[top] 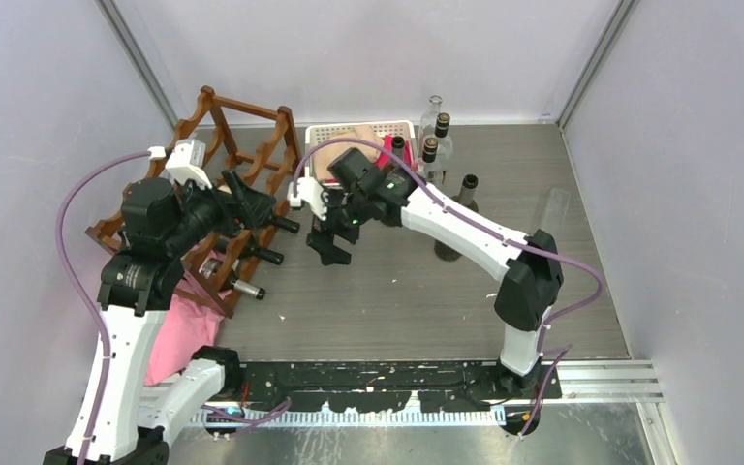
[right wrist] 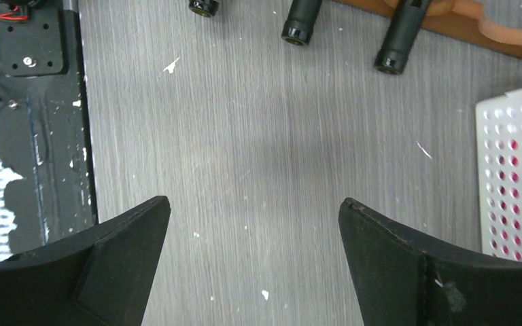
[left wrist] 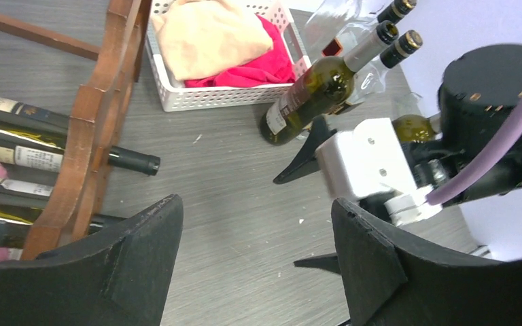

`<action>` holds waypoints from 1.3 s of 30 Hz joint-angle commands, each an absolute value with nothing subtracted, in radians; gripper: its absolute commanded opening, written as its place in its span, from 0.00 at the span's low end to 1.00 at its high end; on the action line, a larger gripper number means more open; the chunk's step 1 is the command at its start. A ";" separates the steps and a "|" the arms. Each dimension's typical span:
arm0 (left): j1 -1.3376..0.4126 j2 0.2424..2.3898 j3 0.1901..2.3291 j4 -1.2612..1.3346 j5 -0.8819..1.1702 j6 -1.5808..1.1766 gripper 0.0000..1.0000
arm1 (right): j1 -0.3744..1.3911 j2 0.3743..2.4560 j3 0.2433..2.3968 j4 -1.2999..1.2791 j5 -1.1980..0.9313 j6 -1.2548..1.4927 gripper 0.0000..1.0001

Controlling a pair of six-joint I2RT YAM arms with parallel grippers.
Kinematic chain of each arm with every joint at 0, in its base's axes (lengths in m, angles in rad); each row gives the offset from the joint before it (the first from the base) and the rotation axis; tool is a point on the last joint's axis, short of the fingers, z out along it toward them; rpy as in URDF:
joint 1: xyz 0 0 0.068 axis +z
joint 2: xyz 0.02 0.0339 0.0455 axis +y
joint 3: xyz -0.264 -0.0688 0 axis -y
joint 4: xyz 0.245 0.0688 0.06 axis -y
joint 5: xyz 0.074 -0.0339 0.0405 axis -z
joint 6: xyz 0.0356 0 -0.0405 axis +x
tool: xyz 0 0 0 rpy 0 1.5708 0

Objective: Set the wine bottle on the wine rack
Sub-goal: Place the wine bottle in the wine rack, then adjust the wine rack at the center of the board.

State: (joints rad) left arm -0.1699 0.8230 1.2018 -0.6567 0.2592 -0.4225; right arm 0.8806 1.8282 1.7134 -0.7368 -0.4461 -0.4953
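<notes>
The reddish-brown wine rack [top: 242,145] stands at the back left. Three wine bottles lie in it, their dark necks [top: 262,254] sticking out to the right. My left gripper [top: 257,199] hovers just right of the rack's upper rail, open and holding nothing. In the left wrist view the left gripper [left wrist: 255,204] frames bare table, with the rack [left wrist: 98,115] and a bottle neck [left wrist: 132,161] on its left. My right gripper [top: 329,247] hangs open over the table, a little right of the necks. The right wrist view has the right gripper [right wrist: 253,202] empty, below three necks [right wrist: 299,20].
A white basket [top: 363,131] with cloths sits behind the right gripper. Several upright bottles [top: 431,155] stand to its right, with a dark one [top: 460,213] and a clear one [top: 552,208] nearer. A pink cloth [top: 179,334] lies by the left arm's base.
</notes>
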 commanded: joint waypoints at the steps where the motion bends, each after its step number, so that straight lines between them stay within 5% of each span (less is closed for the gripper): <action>1: -0.166 0.789 1.205 -0.559 0.305 -0.481 0.79 | 0.824 1.717 1.855 -0.943 -0.518 -0.559 1.00; 10: -0.166 0.869 1.244 -0.577 0.333 -0.350 0.77 | 0.715 1.602 2.000 -1.174 -0.540 -0.582 1.00; 18: -0.166 1.211 1.576 -0.885 0.164 -0.015 0.78 | 0.580 1.528 2.026 -1.203 -0.592 -0.563 1.00; 27: -0.152 1.491 1.667 -0.825 0.076 0.141 0.76 | 0.467 1.497 2.079 -1.211 -0.654 -0.527 1.00; 39: -0.150 1.649 1.771 -0.907 0.178 0.302 0.16 | 0.414 1.458 2.015 -1.194 -0.694 -0.496 1.00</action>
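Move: The stretch of the wine rack's right-hand upper rail that the left hand goes for is about 17 cm ahead, 3 cm to its left and 11 cm below; the topmost racked bottle lies some 14 cm ahead, 9 cm left and 26 cm below. From the empty right hand, the dark bottle by the basket stands about 14 cm ahead, 15 cm right and 5 cm lower; the front bottle is 5 cm ahead and 28 cm right. The left hand reaches some 17 cm forward over the racked bottles and drops about 11 cm, rolling its left side up roughly 40 degrees and tipping down, then brings its half-open fingers in around both sides of the rack's upper rail. Meanwhile the right hand, wide open and empty, climbs and swings right, about 18 cm each way, away from the rack and back towards the standing bottles, slowing late. ##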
